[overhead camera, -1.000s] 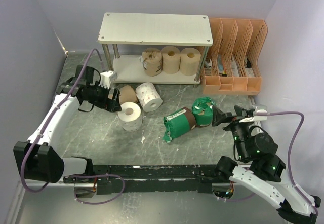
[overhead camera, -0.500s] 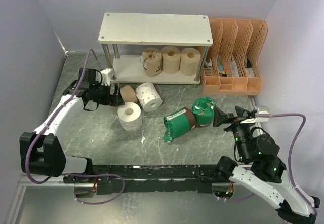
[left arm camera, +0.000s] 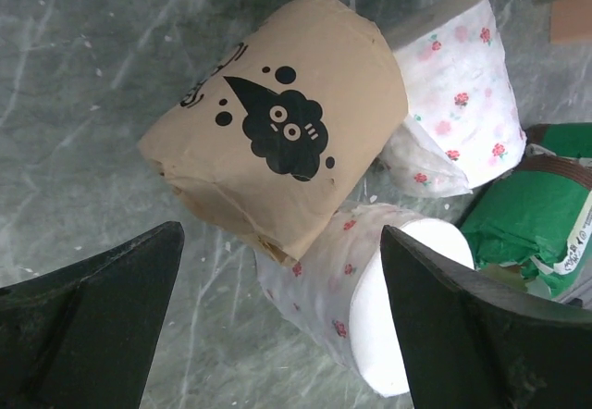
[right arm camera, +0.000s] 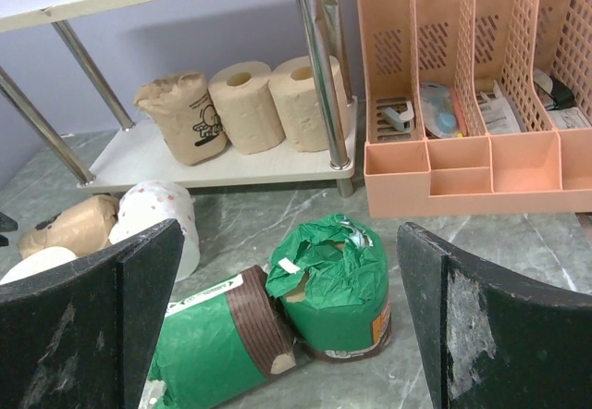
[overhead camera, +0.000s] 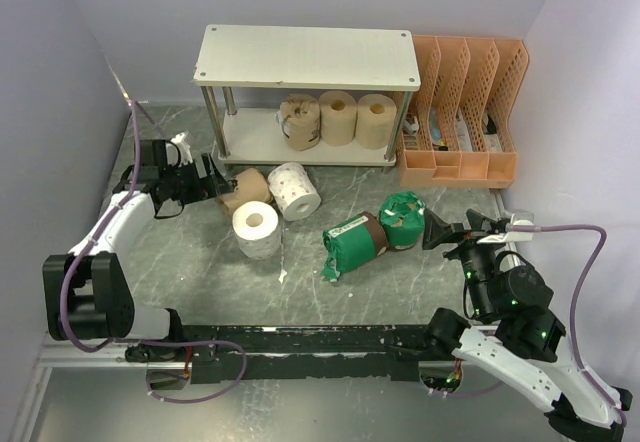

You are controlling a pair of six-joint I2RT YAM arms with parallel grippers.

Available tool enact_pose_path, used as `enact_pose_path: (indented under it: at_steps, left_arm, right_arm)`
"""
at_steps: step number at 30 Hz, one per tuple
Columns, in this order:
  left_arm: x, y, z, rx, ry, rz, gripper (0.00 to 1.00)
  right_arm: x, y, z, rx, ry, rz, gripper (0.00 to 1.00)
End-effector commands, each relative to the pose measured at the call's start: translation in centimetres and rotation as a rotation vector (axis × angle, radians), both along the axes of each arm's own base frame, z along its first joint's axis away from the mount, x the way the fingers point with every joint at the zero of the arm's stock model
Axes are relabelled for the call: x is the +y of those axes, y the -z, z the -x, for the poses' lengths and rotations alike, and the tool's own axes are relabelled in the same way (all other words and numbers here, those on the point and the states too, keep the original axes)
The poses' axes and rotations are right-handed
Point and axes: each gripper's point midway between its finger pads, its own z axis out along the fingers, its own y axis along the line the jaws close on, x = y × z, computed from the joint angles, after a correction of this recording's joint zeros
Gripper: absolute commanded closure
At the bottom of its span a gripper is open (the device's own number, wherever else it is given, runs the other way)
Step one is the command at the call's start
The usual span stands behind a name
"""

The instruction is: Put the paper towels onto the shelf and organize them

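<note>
The shelf (overhead camera: 307, 57) stands at the back, with three tan paper towels (overhead camera: 338, 118) in a row on its lower board (right arm camera: 139, 164). On the table lie a tan printed roll (left arm camera: 282, 131), two white rose-patterned rolls (overhead camera: 293, 190) (overhead camera: 256, 228) and two green-wrapped rolls (overhead camera: 352, 244) (overhead camera: 402, 219). My left gripper (overhead camera: 207, 176) is open just left of the tan printed roll and points at it; its fingers (left arm camera: 102, 316) touch nothing. My right gripper (overhead camera: 440, 230) is open just right of the upright green roll (right arm camera: 333, 284), holding nothing.
An orange perforated file rack (overhead camera: 462, 112) with small items stands right of the shelf. Purple walls close in the left, back and right sides. The two white rolls lie close in front of and beside the tan printed roll.
My left arm has swung out to the left, so its gripper now faces the tan printed roll from the left side. The right arm has not moved.
</note>
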Motion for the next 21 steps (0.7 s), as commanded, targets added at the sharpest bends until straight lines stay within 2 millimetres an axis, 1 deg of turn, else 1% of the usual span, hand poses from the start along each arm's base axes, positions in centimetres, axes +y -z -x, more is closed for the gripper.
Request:
enact_pose_path:
  at_steps: [1, 6, 10, 14, 19, 20, 21]
  left_arm:
    - [-1.4, -0.5, -0.2, -0.03, 0.035, 0.085, 0.02]
    - [-1.5, 1.0, -0.1, 0.008, 0.029, 0.095, 0.02]
    - [-1.4, 2.0, -0.4, 0.027, 0.024, 0.092, 0.02]
    - [-1.7, 2.8, -1.1, 0.07, 0.018, 0.124, 0.02]
    - [-2.0, 3.0, -2.2, 0.078, 0.019, 0.147, 0.02]
    - [-2.0, 3.3, -2.3, 0.089, 0.013, 0.151, 0.05]
    - [-2.1, 3.5, -2.4, 0.095, 0.016, 0.159, 0.12]
  right_arm:
    - [-0.4, -0.4, 0.2, -0.019, 0.009, -0.036, 0.0]
    - [-0.7, -0.5, 0.3, -0.028, 0.014, -0.045, 0.0]
    - [-0.8, -0.5, 0.3, -0.03, 0.014, -0.048, 0.0]
    - [-0.9, -0.7, 0.4, -0.034, 0.015, -0.051, 0.0]
    - [-0.8, -0.5, 0.3, -0.03, 0.015, -0.047, 0.0]
    - [-0.7, -0.5, 0.3, -0.028, 0.015, -0.043, 0.0]
    - [-0.7, -0.5, 0.3, -0.026, 0.014, -0.041, 0.0]
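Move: The brown wrapped roll on its side lies about 6 cm to the left hand's right, 3 cm ahead and some 8 cm below. Just behind it, about 5 cm back and 9 cm right of that hand at much the same depth, stands a white roll; the flowered lying roll is about 3 cm ahead and 17 cm right. From the idle right hand, the brown roll is roughly 37 cm left, 18 cm ahead and 27 cm lower. With its fingers wide open, the left hand sinks about 5 cm towards the brown wrapped roll, slowly at first and then faster, edging a little over a centimetre to its right, so that the crumpled near corner of the roll comes between the fingertips. The wrist tips some 10 degrees further down as it goes, and one fingertip ends against the roll's side where it faces the standing white roll, with no grip taken yet. ##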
